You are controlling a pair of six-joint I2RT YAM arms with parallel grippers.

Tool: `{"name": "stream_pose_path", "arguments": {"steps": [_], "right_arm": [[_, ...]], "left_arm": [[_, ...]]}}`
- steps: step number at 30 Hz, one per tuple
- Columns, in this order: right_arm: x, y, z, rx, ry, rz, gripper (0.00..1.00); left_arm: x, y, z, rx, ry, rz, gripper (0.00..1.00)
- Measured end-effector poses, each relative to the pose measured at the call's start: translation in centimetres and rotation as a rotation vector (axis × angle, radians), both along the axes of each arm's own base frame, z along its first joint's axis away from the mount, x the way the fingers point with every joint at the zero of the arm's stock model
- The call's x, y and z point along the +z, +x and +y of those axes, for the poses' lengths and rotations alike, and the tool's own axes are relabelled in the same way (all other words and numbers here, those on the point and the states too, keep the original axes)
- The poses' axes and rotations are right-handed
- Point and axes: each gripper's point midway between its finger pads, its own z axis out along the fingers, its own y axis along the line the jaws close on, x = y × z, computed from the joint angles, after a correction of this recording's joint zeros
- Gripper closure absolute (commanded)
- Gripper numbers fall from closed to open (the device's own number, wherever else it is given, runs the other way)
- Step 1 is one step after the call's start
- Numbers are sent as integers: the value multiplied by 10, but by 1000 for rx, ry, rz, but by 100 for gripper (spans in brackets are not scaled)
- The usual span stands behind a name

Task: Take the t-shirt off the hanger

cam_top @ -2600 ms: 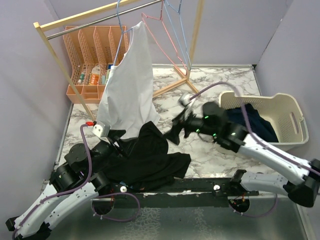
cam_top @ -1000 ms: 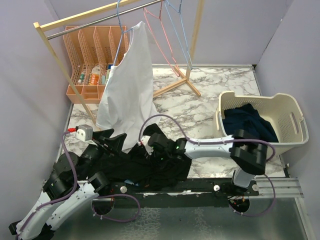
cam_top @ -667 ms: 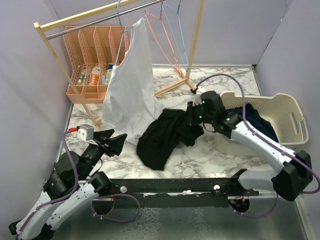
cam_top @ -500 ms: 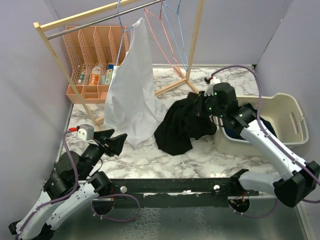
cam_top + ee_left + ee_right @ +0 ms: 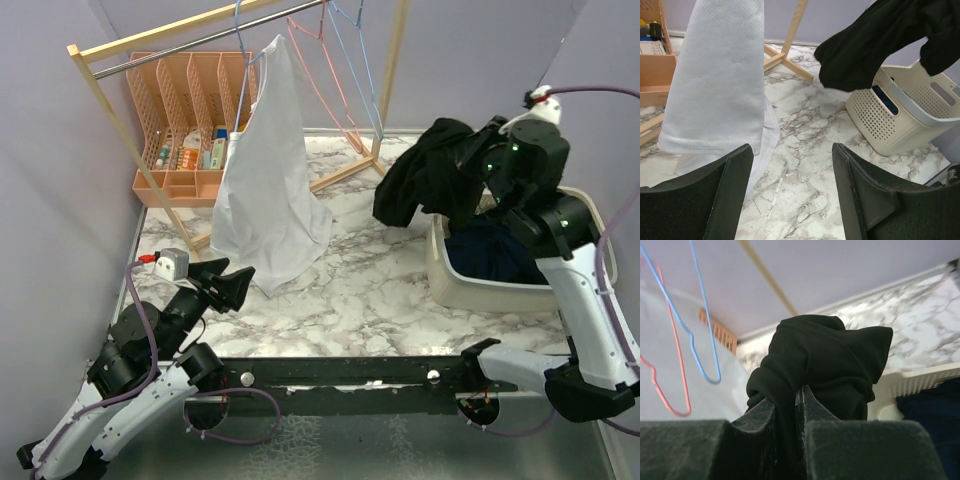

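Note:
A white t-shirt (image 5: 268, 170) hangs on a blue hanger (image 5: 238, 40) on the wooden rack's rail; its hem reaches the marble table. It also shows in the left wrist view (image 5: 722, 75). My right gripper (image 5: 482, 165) is raised high and shut on a black t-shirt (image 5: 428, 172), which dangles over the left rim of the cream basket (image 5: 580, 215). The right wrist view shows its jaws (image 5: 790, 405) pinching the black cloth (image 5: 825, 355). My left gripper (image 5: 232, 283) is open and empty, low at the front left, near the white shirt's hem (image 5: 792, 150).
A pink and a blue empty hanger (image 5: 335, 70) hang on the rail. An orange organiser (image 5: 175, 110) stands at the back left. The basket holds a dark blue garment (image 5: 495, 255). The rack's wooden foot (image 5: 345, 172) crosses the table's middle back.
My right gripper has lifted the black t-shirt off the table's front and carried it up and right to above the basket. My left gripper let go of it and drew back left.

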Motion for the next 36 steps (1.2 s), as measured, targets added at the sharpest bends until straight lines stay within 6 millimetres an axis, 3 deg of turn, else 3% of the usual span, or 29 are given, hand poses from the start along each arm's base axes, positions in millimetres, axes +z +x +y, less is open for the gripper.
{"name": "stream_pose_path", "arguments": {"steps": [3, 8, 13, 17, 21, 25, 30, 36], "right_arm": [[35, -11, -28, -128, 18, -73, 99], [81, -49, -81, -333, 44, -194, 99], [101, -99, -127, -486, 52, -284, 99], [99, -123, -148, -558, 47, -308, 99], [63, -106, -144, -576, -21, -223, 99], [0, -76, -131, -567, -127, -70, 99], [-69, -55, -120, -562, -213, 94, 99], [-108, -57, -119, -577, -208, 159, 97]], "left_arm": [[0, 0, 0, 0, 0, 0, 33], [0, 0, 0, 0, 0, 0, 33], [0, 0, 0, 0, 0, 0, 33], [-1, 1, -1, -1, 4, 4, 33], [-1, 1, -1, -1, 5, 4, 33], [-1, 1, -1, -1, 5, 4, 33], [-1, 1, -1, -1, 5, 4, 33], [-1, 1, -1, -1, 5, 4, 33]]}}
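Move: My right hand still grips the bunched black t-shirt. The basket's middle lies about 18 cm to its right, 3 cm back and roughly 30 cm below, with the navy t-shirt inside, some 15 cm right, 4 cm back and 32 cm below. The empty hangers are about 15 cm ahead and 18 cm left, roughly at hand height. From my idle left hand the basket is some 15 cm ahead, 55 cm right and 20 cm lower. I swing the black t-shirt with my right hand back and to the right, about 15 cm sideways and rising some 10 cm, away from the hangers, while the wrist turns some 30 degrees clockwise. Then I curve forward a little and lower it quickly, about 20 cm, into the basket, tipping the fingers down and keeping them shut on the cloth. ##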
